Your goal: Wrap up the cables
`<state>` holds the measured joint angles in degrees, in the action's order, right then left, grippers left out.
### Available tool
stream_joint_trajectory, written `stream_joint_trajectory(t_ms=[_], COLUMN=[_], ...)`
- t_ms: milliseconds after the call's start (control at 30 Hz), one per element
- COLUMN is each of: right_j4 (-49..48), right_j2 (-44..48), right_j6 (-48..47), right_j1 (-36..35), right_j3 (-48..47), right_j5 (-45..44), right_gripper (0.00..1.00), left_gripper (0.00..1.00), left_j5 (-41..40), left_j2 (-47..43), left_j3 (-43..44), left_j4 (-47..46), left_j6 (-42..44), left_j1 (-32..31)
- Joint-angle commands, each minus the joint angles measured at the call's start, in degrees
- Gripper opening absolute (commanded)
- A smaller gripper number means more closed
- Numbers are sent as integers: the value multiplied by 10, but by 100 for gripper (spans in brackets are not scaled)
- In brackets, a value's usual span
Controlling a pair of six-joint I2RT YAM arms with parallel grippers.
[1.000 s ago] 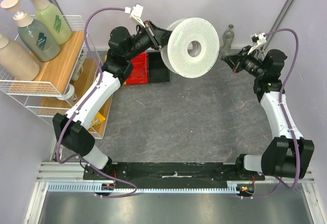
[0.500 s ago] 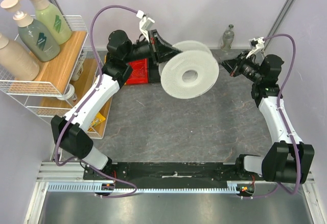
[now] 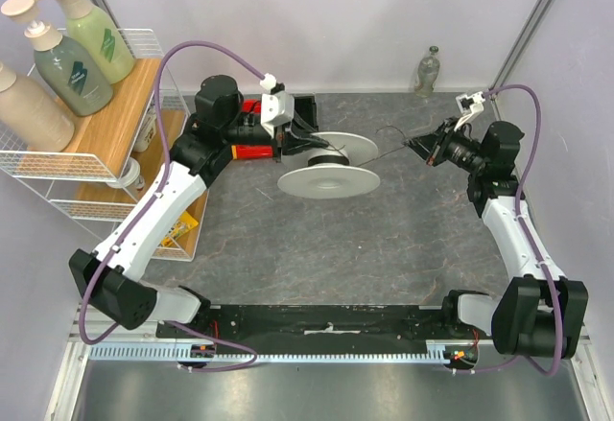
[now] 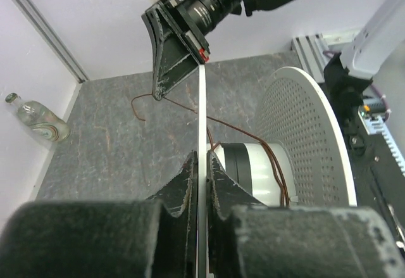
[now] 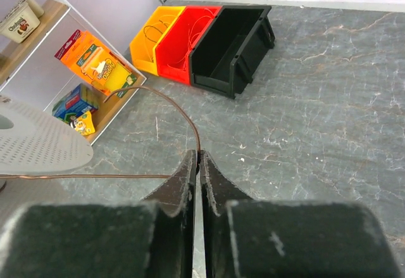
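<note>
A white perforated spool hangs over the table's middle with its flanges standing roughly upright. My left gripper is shut on the thin edge of one flange; its fingertips pinch the flange from both sides. The spool's core carries a few turns of the cable, a thin dark brownish wire. The cable runs right from the spool to my right gripper. In the right wrist view that gripper is shut on the cable, which arcs up and away from the tips.
Yellow, red and black bins stand at the back left. A wire rack with bottles and packets fills the left side. A small glass bottle stands at the back wall.
My left arm has swung back and turned the spool from facing the camera to standing nearly upright. The right gripper has shifted slightly back, with the cable now stretched to the spool.
</note>
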<state>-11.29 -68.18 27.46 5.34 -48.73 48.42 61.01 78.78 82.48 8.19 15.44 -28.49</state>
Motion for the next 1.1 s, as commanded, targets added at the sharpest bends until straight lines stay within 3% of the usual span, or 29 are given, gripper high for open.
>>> stream_joint_trajectory(t_ms=[0, 200, 333, 533, 667, 933, 1067], right_j4=[0, 4, 24, 53, 77, 141, 152], right_j2=[12, 12, 14, 33, 46, 85, 83], right_j6=[-9, -13, -46, -105, -158, -247, -211], right_j1=[3, 4, 3, 3, 4, 3, 4], right_j3=[13, 5, -9, -12, -19, -48, -54], right_j5=[4, 19, 19, 11, 6, 11, 2], right_gripper=[14, 51, 62, 66, 66, 71, 75], left_gripper=[2, 2, 2, 2, 2, 2, 2], left_j5=[42, 31, 3, -54, -72, -80, -88], left_j2=[-37, -27, -9, 16, 35, 69, 75], left_j3=[0, 2, 20, 43, 76, 156, 179], left_j4=[82, 87, 17, -69, -80, -80, -98], left_j6=[152, 141, 2, -173, -222, -255, -248], left_j1=[-3, -4, -3, -3, -2, -1, 0])
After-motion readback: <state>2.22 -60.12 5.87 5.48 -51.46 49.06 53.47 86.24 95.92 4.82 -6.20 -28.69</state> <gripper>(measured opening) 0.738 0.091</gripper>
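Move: The brown cable is still pinched in the right fingers and runs to the spool, whose hub sits about 9 cm back, 15 cm to the left and some 5 cm above that hand. From the left hand, holding the spool by its forward flange, the pinched cable is roughly 6 cm ahead, 18 cm right and 10 cm lower. On the table, the black bin lies about 24 cm ahead and 24 cm left of the right hand, some 23 cm below. The cable comes free as the right fingers spread wide; that hand sinks slightly, then draws back and rises some 3 cm, rolling about 20 degrees with its left side down. The spool stays gripped in the left fingers, dips 2-3 cm, then is carried up about 8 cm and forward, its top tipping forward around 15 degrees. ##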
